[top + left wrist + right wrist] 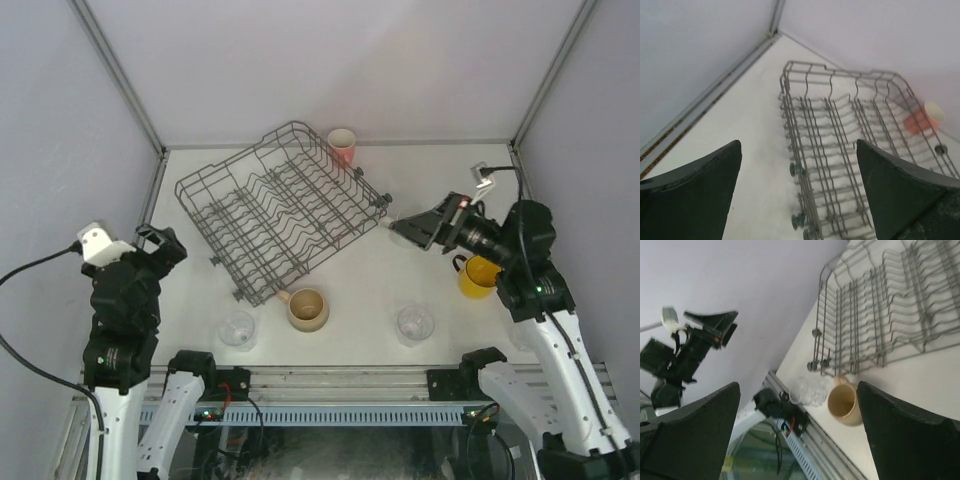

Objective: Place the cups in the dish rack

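Note:
The dish rack (pixel 280 205), a dark-grey wire basket, sits at an angle on the table with nothing in it. A pink cup (pixel 342 146) stands behind its far corner. A tan mug (pixel 307 309) lies by its near corner, with one clear glass (pixel 238 330) to its left and another (pixel 415 323) to its right. A yellow mug (pixel 478 276) stands under my right arm. My left gripper (pixel 162 241) is open, raised left of the rack (pixel 855 150). My right gripper (pixel 399 229) is open in the air right of the rack, holding nothing.
Grey walls close the table on three sides, with metal posts in the far corners. The arm bases and a slotted rail (pixel 330 412) run along the near edge. In the right wrist view I see the tan mug (pixel 845 402), a glass (pixel 807 390) and the left arm (pixel 690 347).

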Controlling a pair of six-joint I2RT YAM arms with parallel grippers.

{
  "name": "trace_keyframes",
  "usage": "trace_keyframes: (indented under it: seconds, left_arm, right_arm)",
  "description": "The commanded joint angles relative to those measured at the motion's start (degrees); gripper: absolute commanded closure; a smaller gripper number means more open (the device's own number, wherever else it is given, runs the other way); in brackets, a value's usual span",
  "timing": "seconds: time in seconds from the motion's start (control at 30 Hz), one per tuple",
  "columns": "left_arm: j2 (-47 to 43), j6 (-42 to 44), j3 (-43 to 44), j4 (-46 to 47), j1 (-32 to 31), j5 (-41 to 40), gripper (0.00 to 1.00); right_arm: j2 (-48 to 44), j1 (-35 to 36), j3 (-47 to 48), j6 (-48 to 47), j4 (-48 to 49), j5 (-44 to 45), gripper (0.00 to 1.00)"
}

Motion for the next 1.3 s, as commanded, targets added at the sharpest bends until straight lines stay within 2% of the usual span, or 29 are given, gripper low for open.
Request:
trace_keyframes:
  seconds: [0.0, 0.13, 0.27, 0.4, 0.57, 0.67, 0.73, 0.83, 0.9, 1.07, 1.27]
  left_arm:
    - [2.36, -0.20, 4.05, -9.49, 0.30, 11.06, 0.00]
    - [3.75, -2.12, 6.07, -15.47, 0.31, 12.62, 0.00]
    - [9.20, -2.37, 10.56, -20.92, 0.34, 18.56, 0.00]
    - [6.57, -4.11, 10.56, -18.72, 0.33, 22.20, 0.00]
    - [7.23, -4.29, 11.91, -19.71, 0.29, 29.98, 0.00]
    - [7.21, -4.16, 12.77, -20.03, 0.31, 32.04, 0.00]
    - [6.00, -4.33, 13.07, -18.62, 0.31, 32.79, 0.00]
    - [3.81, -8.64, 12.69, -18.30, 0.29, 29.14, 0.00]
    - [3.79, -7.72, 12.77, -17.92, 0.26, 31.04, 0.00]
    - [9.47, -5.90, 13.45, -21.85, 0.32, 34.94, 0.00]
    - [10.55, -6.25, 13.37, -23.60, 0.28, 35.27, 0.00]
  right_arm:
    - [2.67, 14.23, 5.30, -6.63, -12.00, 15.32, 0.01]
    - [5.72, 30.73, 5.43, -4.77, -18.39, 37.03, 0.08]
    - [12.61, 41.30, 4.97, 0.00, -22.46, 47.90, 0.22]
    - [19.67, 47.61, 5.50, 5.77, -23.07, 55.32, 0.30]
    - [28.50, 50.57, 6.19, 10.18, -22.68, 57.52, 0.34]
    - [32.51, 51.20, 6.41, 11.53, -21.11, 56.99, 0.37]
    - [34.93, 51.30, 6.49, 12.18, -19.99, 55.80, 0.37]
    - [38.37, 51.59, 7.11, 12.66, -18.27, 53.89, 0.38]
    - [41.24, 51.85, 8.27, 12.60, -17.75, 52.76, 0.38]
    - [45.70, 52.35, 11.76, 12.13, -17.82, 51.60, 0.39]
    - [50.73, 52.86, 14.38, 12.53, -18.54, 50.52, 0.41]
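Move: The tan mug lies about 19 cm to the right gripper's left, 7 cm back and roughly 31 cm below; from the left gripper it is some 26 cm right, 5 cm back and 28 cm down. The rack's middle is about 26 cm beyond the mug and 7 cm farther left. One clear glass stands about 16 cm left of the mug and 3 cm nearer the bases; the white mug stands some 26 cm right of it and 22 cm farther out. Swing the right gripper left, then plunge it down about 26 cm in all, ending roughly 16 cm farther left, just above the tan mug's right-hand rim. Tip the fingers from level to steeply downward on the way and narrow them to just over half open. Meanwhile shift the open left gripper right about 10 cm and slightly down towards the tan mug, turning it clockwise some 30 degrees. ##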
